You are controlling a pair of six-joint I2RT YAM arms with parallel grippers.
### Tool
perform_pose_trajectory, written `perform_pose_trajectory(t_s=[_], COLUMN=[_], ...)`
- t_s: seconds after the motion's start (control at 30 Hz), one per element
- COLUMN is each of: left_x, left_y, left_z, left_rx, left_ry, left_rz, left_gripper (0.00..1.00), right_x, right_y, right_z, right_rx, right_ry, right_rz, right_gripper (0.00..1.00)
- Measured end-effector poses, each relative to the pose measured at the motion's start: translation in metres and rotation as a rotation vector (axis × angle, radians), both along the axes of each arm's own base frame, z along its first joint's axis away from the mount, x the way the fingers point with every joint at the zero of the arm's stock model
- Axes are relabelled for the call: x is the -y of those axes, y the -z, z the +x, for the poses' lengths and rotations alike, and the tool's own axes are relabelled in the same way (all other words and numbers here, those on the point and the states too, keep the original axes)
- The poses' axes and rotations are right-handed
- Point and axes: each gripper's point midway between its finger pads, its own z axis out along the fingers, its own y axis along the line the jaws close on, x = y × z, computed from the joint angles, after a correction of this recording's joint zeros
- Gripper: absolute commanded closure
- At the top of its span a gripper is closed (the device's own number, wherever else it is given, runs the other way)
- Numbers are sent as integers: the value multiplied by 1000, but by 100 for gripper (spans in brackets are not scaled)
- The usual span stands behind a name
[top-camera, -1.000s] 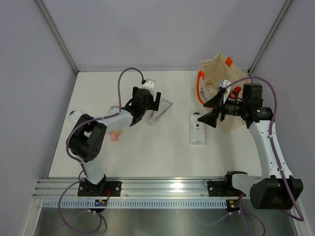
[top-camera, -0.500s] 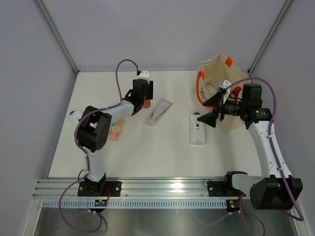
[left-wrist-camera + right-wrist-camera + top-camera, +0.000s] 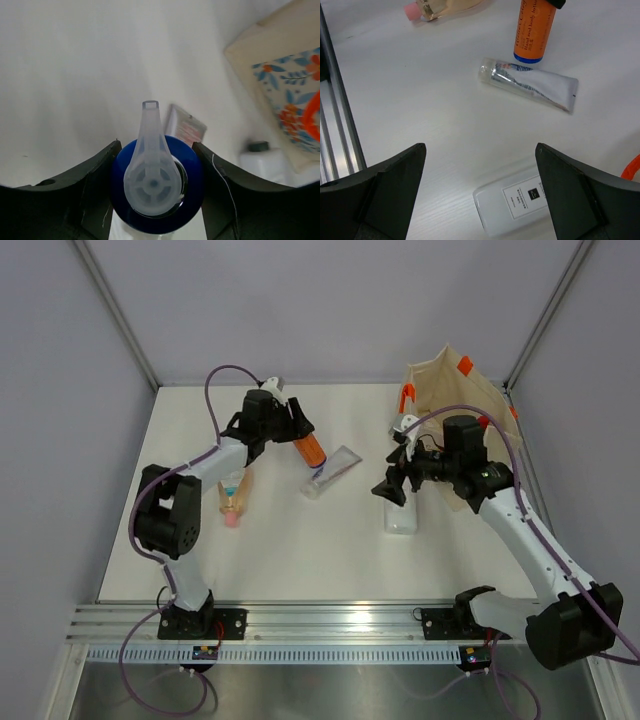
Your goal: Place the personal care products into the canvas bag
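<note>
My left gripper (image 3: 283, 423) is shut on the blue pump cap (image 3: 156, 190) of the orange bottle (image 3: 310, 448), which hangs tilted with its base next to the silver tube (image 3: 332, 470). The flat white bottle (image 3: 402, 510) lies right of centre. My right gripper (image 3: 396, 478) is open and empty just above the white bottle's far end (image 3: 515, 202). The peach tube (image 3: 232, 502) lies at the left. The canvas bag (image 3: 450, 390) stands at the back right, with a red cap (image 3: 483, 421) showing at its mouth. The cream bottle is hidden.
The right wrist view shows the orange bottle (image 3: 534, 32), the silver tube (image 3: 530, 84) and the peach tube (image 3: 445, 6) on the white table, with a metal rail (image 3: 340, 125) at the left. An orange bag handle (image 3: 404, 400) hangs over the bag's left side.
My left gripper has closed on the orange bottle's cap and drawn back to the left with it. My right gripper has swung from the bag to the left, over the white bottle.
</note>
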Motion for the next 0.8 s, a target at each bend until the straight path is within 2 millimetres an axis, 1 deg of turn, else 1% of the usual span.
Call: perform_pose_trajectory(t_s=[0.03,0.13,0.2,0.27,0.33,0.4,0.5,0.6,0.7,0.8], left_x=[2,12,22,34,41,48,53,54,54,55], left_y=[-7,-28,-40,-48,-51,-50,-47,-50,-61,-73], left_z=[-5,-17,-28,-42,-57,-73,-92,-101,-105,-106], left_rx=[-33,-126,-181,-228,-279,-338,-407,-429,-417,-388], left_ry=[13,60,98,142,177,205,233,246,260,280], left_rz=[-67,-247,-356,-459,-532,-589,-631,-650,-664,-681], left_gripper=[100,100,100,100,100,100,100,100,100,100], right_x=[-6,-27,-40,-58,-75,-89,-100,-105,-109,-115], right_y=[2,2,3,6,11,15,23,32,39,41], right_z=[2,19,31,39,44,50,58,66,63,58], right_rx=[0,18,27,29,25,24,22,18,-10,-30], right_ry=[18,120,199,241,260,275,303,331,327,319], right_rz=[-12,-30,-41,-47,-50,-59,-81,-112,-114,-105], right_gripper=[0,0,0,1,0,1,0,1,0,2])
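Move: The lotion bottle, already held by its neck in the left fingers with its base swung to the right, has its middle about 6 cm below the left hand, 2 cm back and 2 right. The open right gripper is some 18 cm back, 17 right and 9 above the left hand. From the right hand, the bottle is roughly 17 cm ahead, 16 left and 15 down; the squeeze tube 14 ahead, 11 left and the white bottle 5 ahead, 6 right, both about 22 below. Back about 10 cm, rising about 7 and drifting right, the left hand brings the lotion bottle towards the right gripper, rolling some 40 degrees, left side down, so that the base swings out to the right; its grip stays. The right hand, wide open, comes left and forward to meet it, sinking a little and turning clockwise, its fingers ending around the bottle's body without closing. ##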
